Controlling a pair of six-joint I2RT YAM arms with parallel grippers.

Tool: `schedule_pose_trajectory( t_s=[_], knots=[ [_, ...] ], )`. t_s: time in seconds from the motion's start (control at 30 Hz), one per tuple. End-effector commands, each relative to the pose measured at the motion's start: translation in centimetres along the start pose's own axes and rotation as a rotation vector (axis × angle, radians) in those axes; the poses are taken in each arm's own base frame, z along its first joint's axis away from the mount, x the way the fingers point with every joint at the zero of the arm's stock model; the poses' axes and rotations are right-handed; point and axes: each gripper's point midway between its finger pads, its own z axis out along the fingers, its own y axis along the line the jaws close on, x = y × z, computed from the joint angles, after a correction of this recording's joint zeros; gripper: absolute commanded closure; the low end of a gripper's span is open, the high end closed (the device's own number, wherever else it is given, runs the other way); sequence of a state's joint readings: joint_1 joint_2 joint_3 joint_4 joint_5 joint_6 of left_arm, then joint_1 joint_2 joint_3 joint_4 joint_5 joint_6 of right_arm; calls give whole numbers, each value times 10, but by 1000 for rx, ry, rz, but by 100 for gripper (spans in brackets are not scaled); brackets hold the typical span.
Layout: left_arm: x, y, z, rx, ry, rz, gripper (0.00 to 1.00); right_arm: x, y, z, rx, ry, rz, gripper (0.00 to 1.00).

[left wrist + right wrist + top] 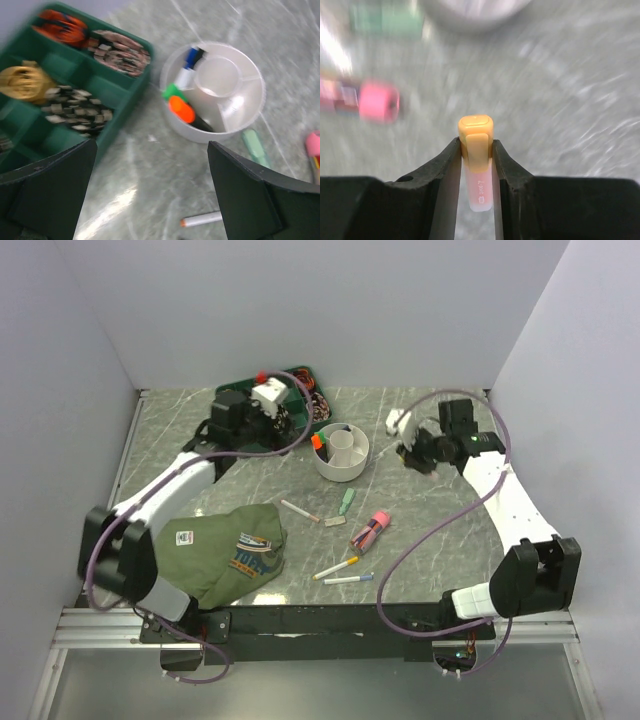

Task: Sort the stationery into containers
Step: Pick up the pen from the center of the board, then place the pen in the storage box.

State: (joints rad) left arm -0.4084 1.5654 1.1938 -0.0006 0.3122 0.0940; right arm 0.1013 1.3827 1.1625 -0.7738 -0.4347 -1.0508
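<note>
The white divided cup (pixel 342 466) stands at mid-table and holds an orange marker (pixel 317 443); the left wrist view (pixel 210 134) shows blue (pixel 189 64), green and orange-capped markers (pixel 180 107) inside it. My right gripper (pixel 476 150) is shut on an orange-capped pale highlighter (pixel 475 131), and it is above the table just right of the cup (pixel 412 454). My left gripper (pixel 150 200) is open and empty, and it hovers between the cup and the green tray (pixel 288 428). Loose on the table lie a white pen (pixel 300 511), a green highlighter (pixel 347 501), a thick pink-ended tube (pixel 372 530) and two pens (pixel 340 573).
A green compartment tray (pixel 300 377) of coiled items sits at the back, left of the cup. A folded olive-green shirt (pixel 225 550) lies at the front left. Grey walls close in the table on three sides.
</note>
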Motion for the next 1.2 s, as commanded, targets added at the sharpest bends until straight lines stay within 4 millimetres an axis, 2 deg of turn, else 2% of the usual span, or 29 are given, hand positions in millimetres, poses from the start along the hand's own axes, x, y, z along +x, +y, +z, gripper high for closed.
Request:
schedule_pose_trajectory(
  t_s=[0.0,0.03,0.07,0.13,0.17,0.23,0.27,0.3,0.37,0.4,0.43,0.47,0.57,0.6,0.73,0.9,0.97,1.17],
  knots=[
    [-38,20,-57,-157,-150,20,1,-100,-22,-19,66,-310,238,100],
    [-35,19,-61,-165,-161,20,1,-110,-23,-16,56,-341,320,100],
    [-33,19,-64,-179,-176,-8,0,-130,-30,-17,79,-403,319,100],
    [-32,28,-74,-244,-190,-52,1,-150,-30,-14,61,-467,414,100],
    [-30,30,-75,-257,-183,-53,1,-164,-37,-14,81,-523,411,100],
    [-30,35,-80,-291,-168,-34,1,-185,-32,-6,73,-574,450,100],
    [-28,38,-81,-307,-158,-14,1,-197,-38,-5,101,-627,432,100],
    [-28,40,-81,-320,-152,-6,1,-208,-35,4,112,-640,425,100],
    [-25,46,-83,-352,-133,7,1,-226,-41,8,154,-703,417,100],
    [-26,47,-84,-357,-133,12,1,-228,-43,16,167,-709,424,100],
    [-25,47,-85,-357,-128,19,1,-235,-38,21,160,-725,419,100],
    [-21,50,-86,-381,-117,24,1,-244,-42,19,181,-764,405,100],
    [-8,52,-86,-400,-83,33,1,-255,-42,33,179,-792,399,100],
    [-6,52,-86,-404,-76,32,1,-254,-40,43,170,-782,402,100],
    [1,53,-82,-414,-55,9,0,-264,-38,56,166,-809,374,100],
    [6,55,-74,-412,-39,-1,1,-267,-36,82,141,-803,383,100],
    [6,56,-72,-417,-36,3,1,-268,-29,93,116,-791,377,100],
    [10,58,-73,-427,-31,5,1,-265,-25,106,128,-765,351,100]
  ],
)
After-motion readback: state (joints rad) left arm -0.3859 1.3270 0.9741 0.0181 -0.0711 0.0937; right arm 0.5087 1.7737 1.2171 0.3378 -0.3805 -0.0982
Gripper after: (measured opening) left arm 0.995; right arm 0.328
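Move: Ahead and to the left of the right hand, which already holds the orange-capped pen, the white container stands about 13 cm farther out, 19 cm to the left and 10 cm lower. The green highlighter lies level with this hand, some 17 cm left, and the pink case about 9 cm back and 11 cm left, both some 14 cm below. From the open left hand, the container is about 5 cm ahead, 12 cm to the right and 17 cm below. Swinging some 24 cm left and 10 cm forward, the right hand carries the pinched pen to the white container, first rising about 9 cm, then sinking 5 cm towards it. Its wrist rolls some 45 degrees, left side up, standing the pen upright, cap on top. The left hand clears away 9 cm to its left, lifting and settling back while turning counter-clockwise, fingers open. ##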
